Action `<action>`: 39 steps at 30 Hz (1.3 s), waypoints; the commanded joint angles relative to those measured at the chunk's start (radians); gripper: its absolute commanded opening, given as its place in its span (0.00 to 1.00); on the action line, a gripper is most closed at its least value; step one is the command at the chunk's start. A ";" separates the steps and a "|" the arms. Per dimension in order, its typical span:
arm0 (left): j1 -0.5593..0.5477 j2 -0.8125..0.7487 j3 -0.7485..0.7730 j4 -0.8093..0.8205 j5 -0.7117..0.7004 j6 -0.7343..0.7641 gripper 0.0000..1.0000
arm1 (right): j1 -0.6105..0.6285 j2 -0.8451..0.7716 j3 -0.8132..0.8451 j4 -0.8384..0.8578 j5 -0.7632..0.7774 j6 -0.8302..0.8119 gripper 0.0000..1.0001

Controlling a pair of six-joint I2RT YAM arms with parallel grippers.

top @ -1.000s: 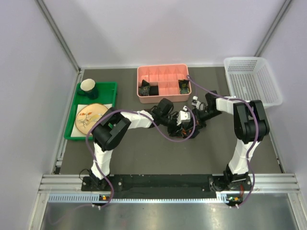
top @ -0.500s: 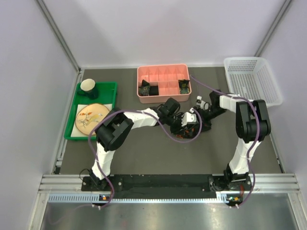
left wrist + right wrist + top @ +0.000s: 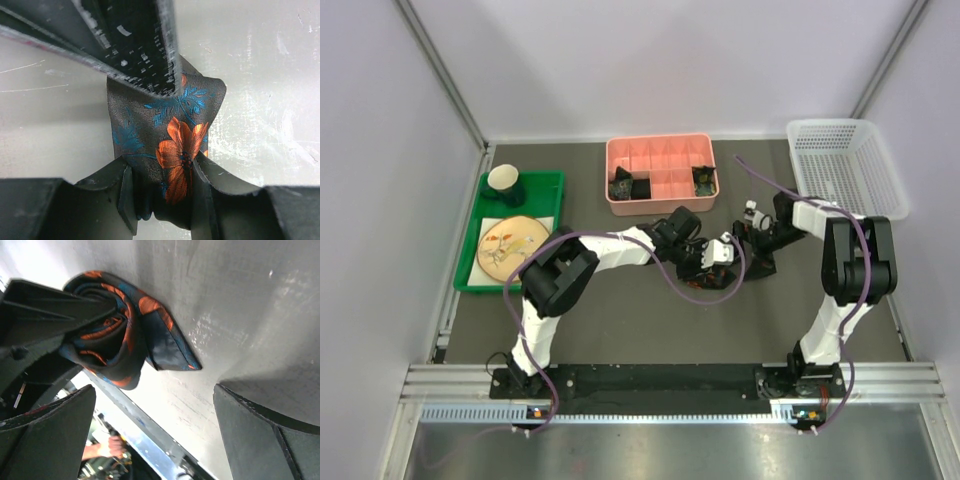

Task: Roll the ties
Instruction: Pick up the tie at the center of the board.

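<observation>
A rolled black tie with an orange flower and blue leaves sits between the pads of my left gripper, which is shut on it just above the grey table. The right wrist view shows the same roll with its loose tail end lying on the table. My right gripper stands open beside the roll with nothing between its fingers; one of those fingers is just beyond the roll. From above, the left gripper and right gripper meet mid-table. Three more rolled ties sit in the pink box.
The pink divided box stands at the back centre, a white mesh basket at the back right. A green tray on the left holds a cup and a plate. Purple cables loop around both arms.
My right gripper has opened, let go of the roll and drawn back to the right. My left gripper has closed on the roll and shifted slightly right.
</observation>
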 commanded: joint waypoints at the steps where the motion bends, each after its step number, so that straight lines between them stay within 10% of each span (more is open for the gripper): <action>1: -0.006 0.091 -0.039 -0.198 -0.093 0.031 0.00 | 0.026 0.034 -0.033 0.137 0.021 0.047 0.99; 11: -0.006 0.094 -0.026 -0.212 -0.092 0.035 0.00 | 0.057 0.090 -0.102 0.307 -0.226 0.067 0.95; 22: -0.006 0.097 -0.030 -0.201 -0.083 0.022 0.00 | 0.061 -0.033 -0.165 0.366 -0.220 0.078 0.58; 32: -0.006 0.102 -0.020 -0.203 -0.076 0.020 0.00 | 0.089 -0.025 -0.196 0.559 -0.166 0.250 0.61; 39: -0.004 0.097 -0.022 -0.193 -0.090 -0.001 0.05 | 0.098 -0.033 -0.187 0.492 -0.233 0.222 0.04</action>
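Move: The rolled tie, still pinched by the left hand, lies about 7 cm to the right hand's left, roughly 1 cm back and 1 cm lower; a short loose tail sticks out of the roll on the right hand's side. From the left hand, the roll sits right between its fingers. The pink box stands some 20 cm ahead of the right hand and 19 cm to its left, the white basket about 21 cm ahead and 20 cm to its right. The right hand, wide open, sweeps about 5 cm left to the roll that the left hand keeps pinched in place, its fingers tipping up some 15 degrees towards level, then starts to close as it eases back and dips about a centimetre. Half shut, it works some 1.5 cm forward and then a last centimetre left and slightly up, closing well down with the tie's layers at the roll's right side now between its fingertips. ##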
